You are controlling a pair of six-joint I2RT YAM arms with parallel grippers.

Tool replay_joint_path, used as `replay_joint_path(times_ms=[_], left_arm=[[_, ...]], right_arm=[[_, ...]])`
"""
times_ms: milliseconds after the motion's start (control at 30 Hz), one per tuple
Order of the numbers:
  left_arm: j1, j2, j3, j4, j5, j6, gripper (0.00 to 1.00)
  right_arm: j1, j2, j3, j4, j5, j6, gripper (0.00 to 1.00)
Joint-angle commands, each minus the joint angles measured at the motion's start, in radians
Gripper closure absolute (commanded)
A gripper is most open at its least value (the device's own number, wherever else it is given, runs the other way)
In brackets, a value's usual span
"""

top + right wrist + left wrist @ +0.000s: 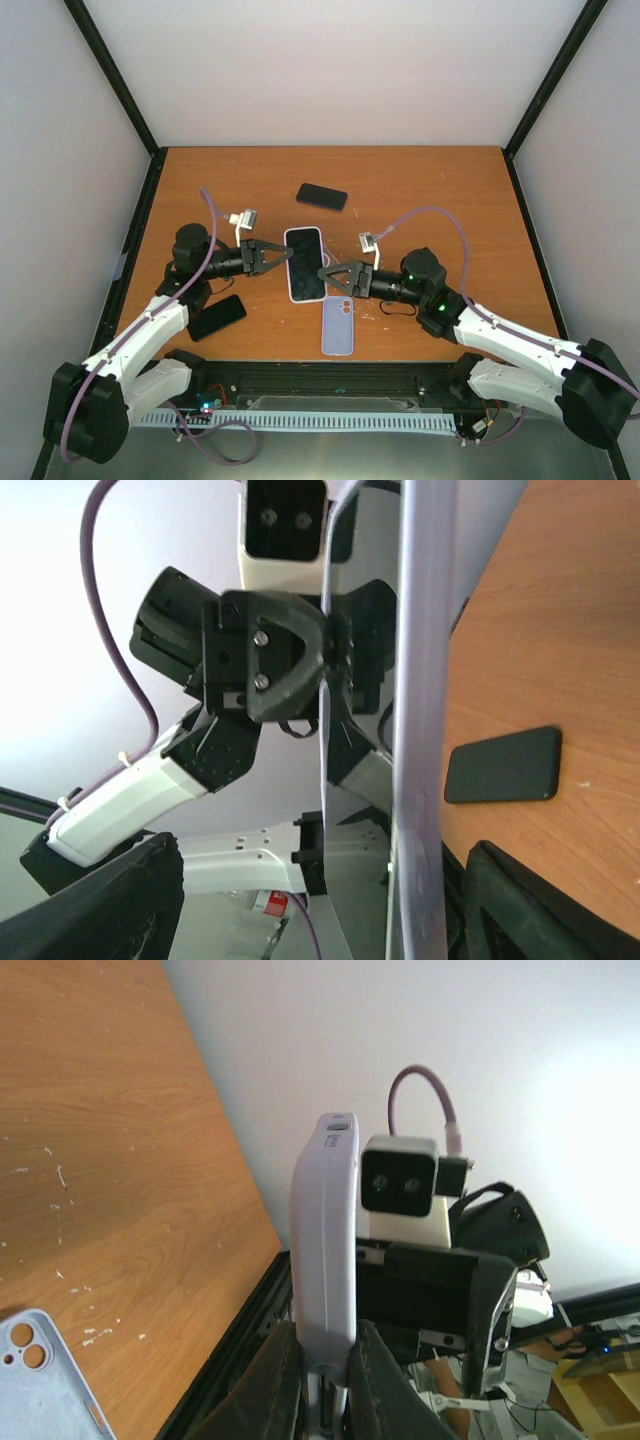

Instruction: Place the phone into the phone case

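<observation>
A lavender phone [305, 263] with a glossy face is at the table's middle. My left gripper [285, 255] is shut on its left long edge. In the left wrist view the phone [325, 1230] runs edge-on out from between the jaws of the left gripper [325, 1345]. My right gripper [325, 275] stands open at the phone's right edge. In the right wrist view the phone's rim [425, 730] passes between the spread fingers of the right gripper [320, 920] without touching them. The pale lavender phone case [338, 325] lies flat just in front, camera holes at its far end, and its corner [40, 1380] also shows in the left wrist view.
A black phone [321, 196] lies at the back centre. Another black phone [216, 317] rests near my left arm's base and also shows on the table in the right wrist view [503, 766]. Black frame posts [110, 75] border the table.
</observation>
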Motion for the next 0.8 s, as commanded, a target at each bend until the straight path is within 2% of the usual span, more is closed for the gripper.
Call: replay_joint_path(times_ms=[0,133,233,467,600,767], left_arm=[[-0.002,-0.014,0.012,0.098,-0.047,-0.029,1.0],[-0.002,-0.006,-0.007,0.175,-0.059,-0.072,1.0],[-0.002,-0.003,-0.012,0.197,-0.068,-0.085,1.0],[-0.002,-0.006,-0.008,0.163,-0.101,-0.042,1.0],[-0.002,-0.009,-0.005,0.108,-0.131,0.004,1.0],[-0.002,-0.001,0.033,-0.015,-0.167,0.108,1.0]], right_arm=[[0.005,-0.042,-0.064,0.027,0.014,0.032,0.24],[0.014,-0.038,-0.075,0.026,0.022,0.041,0.25],[0.018,-0.023,-0.073,0.039,0.016,0.051,0.3],[0.022,0.0,-0.072,0.071,0.017,0.076,0.52],[0.022,0.004,-0.072,0.065,0.019,0.095,0.6],[0.021,0.004,-0.087,0.066,0.034,0.131,0.83]])
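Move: The phone, already in its pale case, is held up level by its left edge in the left hand, its middle about 4 cm right of that hand and 3 cm back. From the open right hand its middle is roughly 4 cm left and 2 cm ahead, much the same height. Down on the table, some 18 cm below the right hand, lie the purple case, 6 cm back and 3 cm right, and the clear ring case, 9 cm ahead and 4 cm left. The phone's free right edge already stands between the right hand's wide-open fingers; that hand sinks about 3.5 cm towards the near corner, tipping slightly downward, and its fingers close most of the way around the edge there. The left hand keeps its pinch and eases the phone some 2 cm forward, turning it a little counter-clockwise. ##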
